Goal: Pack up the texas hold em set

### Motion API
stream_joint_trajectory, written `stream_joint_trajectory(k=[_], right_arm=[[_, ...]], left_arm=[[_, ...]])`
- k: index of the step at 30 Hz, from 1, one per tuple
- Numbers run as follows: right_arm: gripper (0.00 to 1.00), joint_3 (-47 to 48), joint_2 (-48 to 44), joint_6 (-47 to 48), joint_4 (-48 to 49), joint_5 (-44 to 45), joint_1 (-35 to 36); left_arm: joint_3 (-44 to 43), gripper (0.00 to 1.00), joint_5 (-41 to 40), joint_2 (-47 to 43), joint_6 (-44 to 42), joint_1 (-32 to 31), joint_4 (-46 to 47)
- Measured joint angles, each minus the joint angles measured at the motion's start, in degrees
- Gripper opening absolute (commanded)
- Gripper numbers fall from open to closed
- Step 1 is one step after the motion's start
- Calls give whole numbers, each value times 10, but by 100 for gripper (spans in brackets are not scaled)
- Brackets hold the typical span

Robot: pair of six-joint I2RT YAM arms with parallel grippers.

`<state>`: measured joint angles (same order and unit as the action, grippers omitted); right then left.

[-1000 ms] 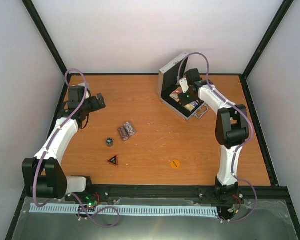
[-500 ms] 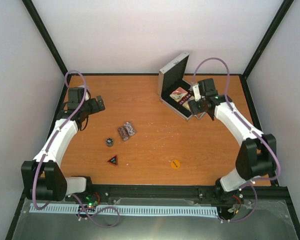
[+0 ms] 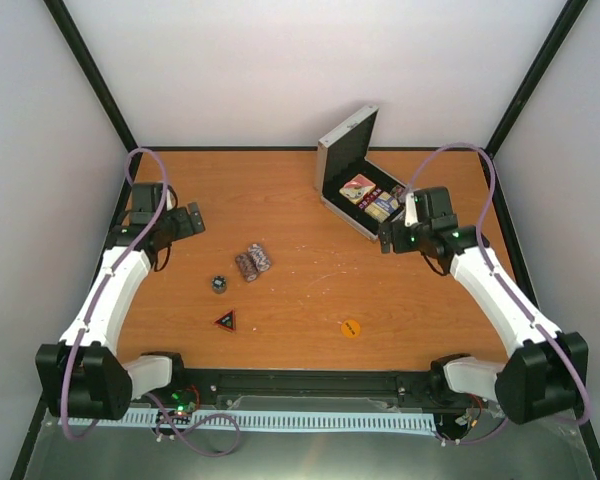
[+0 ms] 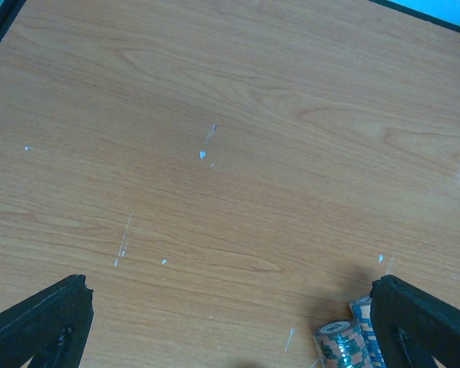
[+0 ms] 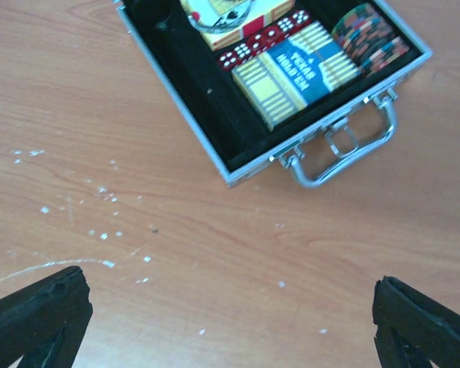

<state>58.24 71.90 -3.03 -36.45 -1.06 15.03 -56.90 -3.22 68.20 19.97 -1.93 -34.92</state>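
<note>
The silver case (image 3: 332,199) stands open at the back right, its lid (image 3: 346,139) raised. In the right wrist view its black lining holds the blue-yellow card deck (image 5: 299,69), red dice (image 5: 264,40) and a striped chip stack (image 5: 369,34); the handle (image 5: 343,151) faces me. Two chip stacks (image 3: 253,261) lie mid-table and show in the left wrist view as chip stacks (image 4: 345,345). A small dark piece (image 3: 219,284), the dark triangle (image 3: 225,320) and the orange disc (image 3: 351,328) lie nearer. My right gripper (image 3: 392,240) (image 5: 230,330) hangs open and empty just in front of the case. My left gripper (image 3: 188,218) (image 4: 230,337) is open and empty, left of the chips.
Black frame rails border the wooden table (image 3: 300,300); white walls rise behind and at both sides. The wood below the right gripper carries small white flecks (image 5: 100,230).
My right gripper has pulled out of the case toward the near right and opened wide. The left arm has shifted slightly toward me.
</note>
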Motion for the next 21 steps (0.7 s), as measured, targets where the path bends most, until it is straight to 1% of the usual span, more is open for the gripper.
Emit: stream_joint_trajectory(k=[2, 4, 6, 8, 10, 12, 15, 18, 21], right_arm=[[100, -29, -31, -14, 2, -21, -2], [100, -41, -39, -23, -1, -55, -3], [95, -41, -24, -26, -3, -93, -3], [94, -41, 7, -28, -7, -134, 0], [91, -46, 30, -33, -13, -148, 13], [87, -51, 34, -38, -20, -146, 38], [81, -51, 33, -55, -26, -120, 97], [78, -52, 39, -80, -31, -78, 164], [77, -63, 52, -123, -38, -27, 248]], left_arm=[[0, 100, -1, -11, 0, 0, -7], [1, 100, -1, -25, 3, 0, -14], [1, 100, -1, -35, 7, 0, -19], [1, 100, 0, -43, 13, 0, -21], [1, 100, 2, -50, 20, 0, -20], [3, 100, 8, -55, 24, 0, -16], [9, 100, 18, -58, 29, 0, -3], [19, 100, 30, -58, 28, 0, 11], [22, 100, 48, -57, 23, 0, 14]])
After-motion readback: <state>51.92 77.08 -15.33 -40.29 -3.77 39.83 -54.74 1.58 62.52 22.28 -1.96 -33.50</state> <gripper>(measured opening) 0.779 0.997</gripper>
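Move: The orange disc on the bare table lies about 18 cm back from the right hand, 7 cm to its left and some 17 cm below. The open case stands about 17 cm ahead of this hand and 4 cm to its left; the two chip stacks are level with the hand, roughly 35 cm to its left, on the table. From the idle left hand the disc is some 19 cm back and 37 cm to the right. Leftward and back, the right hand sweeps away from the case towards the orange disc, about 11 cm each way, sinking some 8 cm, most of that after a short first pull back. Its fingers tip roughly 20 degrees nearer vertical, turn counter-clockwise and narrow slightly, still touching nothing. The open left hand rises about 2 cm, easing slightly right and back. ##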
